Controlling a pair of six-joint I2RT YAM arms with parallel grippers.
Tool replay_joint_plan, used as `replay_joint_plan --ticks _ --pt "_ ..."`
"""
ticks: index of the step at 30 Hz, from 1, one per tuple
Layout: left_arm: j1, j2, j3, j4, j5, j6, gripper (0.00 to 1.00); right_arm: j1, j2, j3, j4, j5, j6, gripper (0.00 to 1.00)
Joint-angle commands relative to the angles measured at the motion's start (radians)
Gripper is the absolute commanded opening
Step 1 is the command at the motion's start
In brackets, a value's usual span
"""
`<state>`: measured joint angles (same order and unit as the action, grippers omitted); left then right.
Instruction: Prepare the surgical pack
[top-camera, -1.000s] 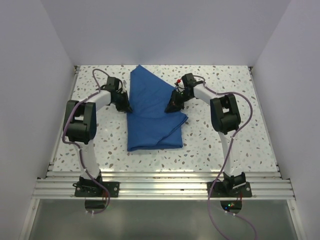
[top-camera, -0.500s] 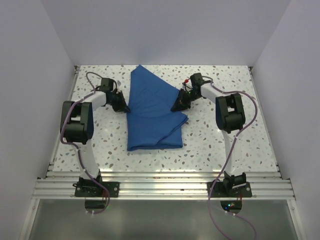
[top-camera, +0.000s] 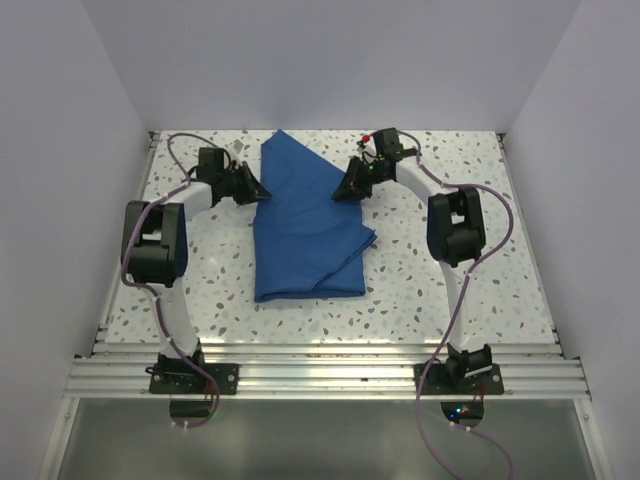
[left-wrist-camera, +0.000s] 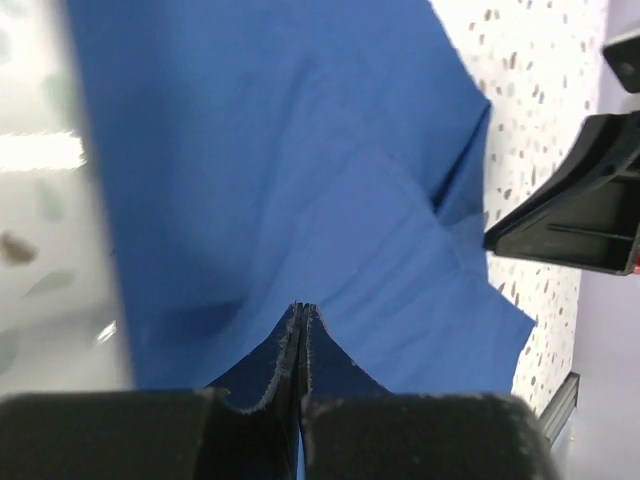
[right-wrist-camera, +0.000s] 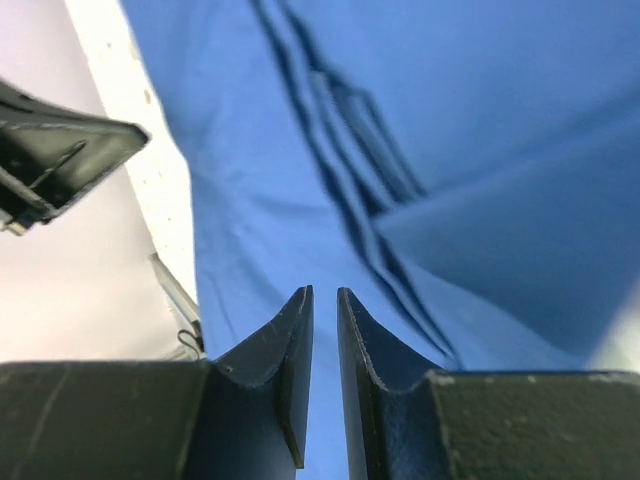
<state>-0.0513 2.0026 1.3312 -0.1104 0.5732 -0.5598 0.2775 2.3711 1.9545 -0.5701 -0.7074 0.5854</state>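
The surgical pack shows only as a royal-blue drape (top-camera: 305, 230), folded into a long slanted shape on the middle of the speckled table. My left gripper (top-camera: 262, 190) hovers at the drape's left edge, jaws shut together, with no cloth showing between them. In the left wrist view the shut tips (left-wrist-camera: 302, 308) point over the blue drape (left-wrist-camera: 300, 150). My right gripper (top-camera: 340, 193) is at the drape's right edge. Its jaws (right-wrist-camera: 322, 292) stand a narrow gap apart above the creased drape (right-wrist-camera: 450, 120), nothing between them.
The speckled table (top-camera: 450, 280) is boxed in by white walls on three sides, with an aluminium rail (top-camera: 320, 375) along the near edge. The right gripper's black finger (left-wrist-camera: 570, 215) shows in the left wrist view, and the left gripper's finger (right-wrist-camera: 60, 160) in the right wrist view.
Both grippers have moved toward the back of the table along the drape's edges. The drape lies as before.
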Motion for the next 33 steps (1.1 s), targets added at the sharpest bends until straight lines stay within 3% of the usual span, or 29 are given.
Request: replay_joint_plan --ticks 1,5,13,18,24,27,28,29,31,33 --pt "-0.047 0.054 0.049 0.173 0.080 -0.052 0.00 0.037 0.037 0.058 0.065 -0.059 0.056 0.21" --pt "-0.055 0.155 0.106 0.131 0.036 -0.063 0.00 0.040 0.076 0.015 0.139 -0.095 0.114 0.20" --pt "0.034 0.223 0.115 -0.008 -0.095 -0.042 0.00 -0.040 0.076 -0.108 0.084 -0.029 0.031 0.20" --pt "0.050 0.202 0.148 -0.020 -0.010 -0.002 0.00 -0.054 0.062 -0.071 0.026 -0.020 -0.030 0.20" --pt "0.038 0.150 0.192 0.069 0.096 -0.035 0.00 -0.028 0.010 -0.034 0.197 -0.092 0.076 0.21" --pt "0.034 0.166 0.255 0.074 0.082 -0.043 0.13 -0.021 0.025 0.035 0.229 -0.099 0.115 0.26" --pt "0.034 0.176 0.266 0.078 0.073 -0.045 0.23 -0.023 0.028 0.043 0.239 -0.099 0.125 0.29" --pt "0.034 0.179 0.279 0.093 0.060 -0.045 0.28 -0.024 0.033 0.058 0.240 -0.090 0.128 0.38" --pt "0.033 0.188 0.287 0.150 0.048 -0.051 0.36 -0.024 0.042 0.072 0.254 -0.087 0.139 0.41" --pt "0.033 0.202 0.313 0.199 0.054 -0.060 0.38 -0.024 0.071 0.098 0.285 -0.101 0.171 0.41"
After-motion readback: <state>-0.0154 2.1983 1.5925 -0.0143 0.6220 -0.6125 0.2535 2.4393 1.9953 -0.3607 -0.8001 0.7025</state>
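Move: The left hand is over the drape's left edge strip: the edge lies about 3 cm to its left, level with it and some 5 cm below. The drape's far corner is roughly 21 cm ahead and 3 cm right. For the right hand, the drape's right edge is about 7 cm right, level and 5 cm below, and the flap corner is some 9 cm back and 10 cm right. The hands first swing inward about 3 cm, dip some 5 cm towards the drape, then sweep outward low along it towards its side edges, left hand leftward, right hand rightward. Both then rise well clear and reach forward while their fingers part, the left going farther, about 5 cm towards the far corner, the right about 4 cm. ##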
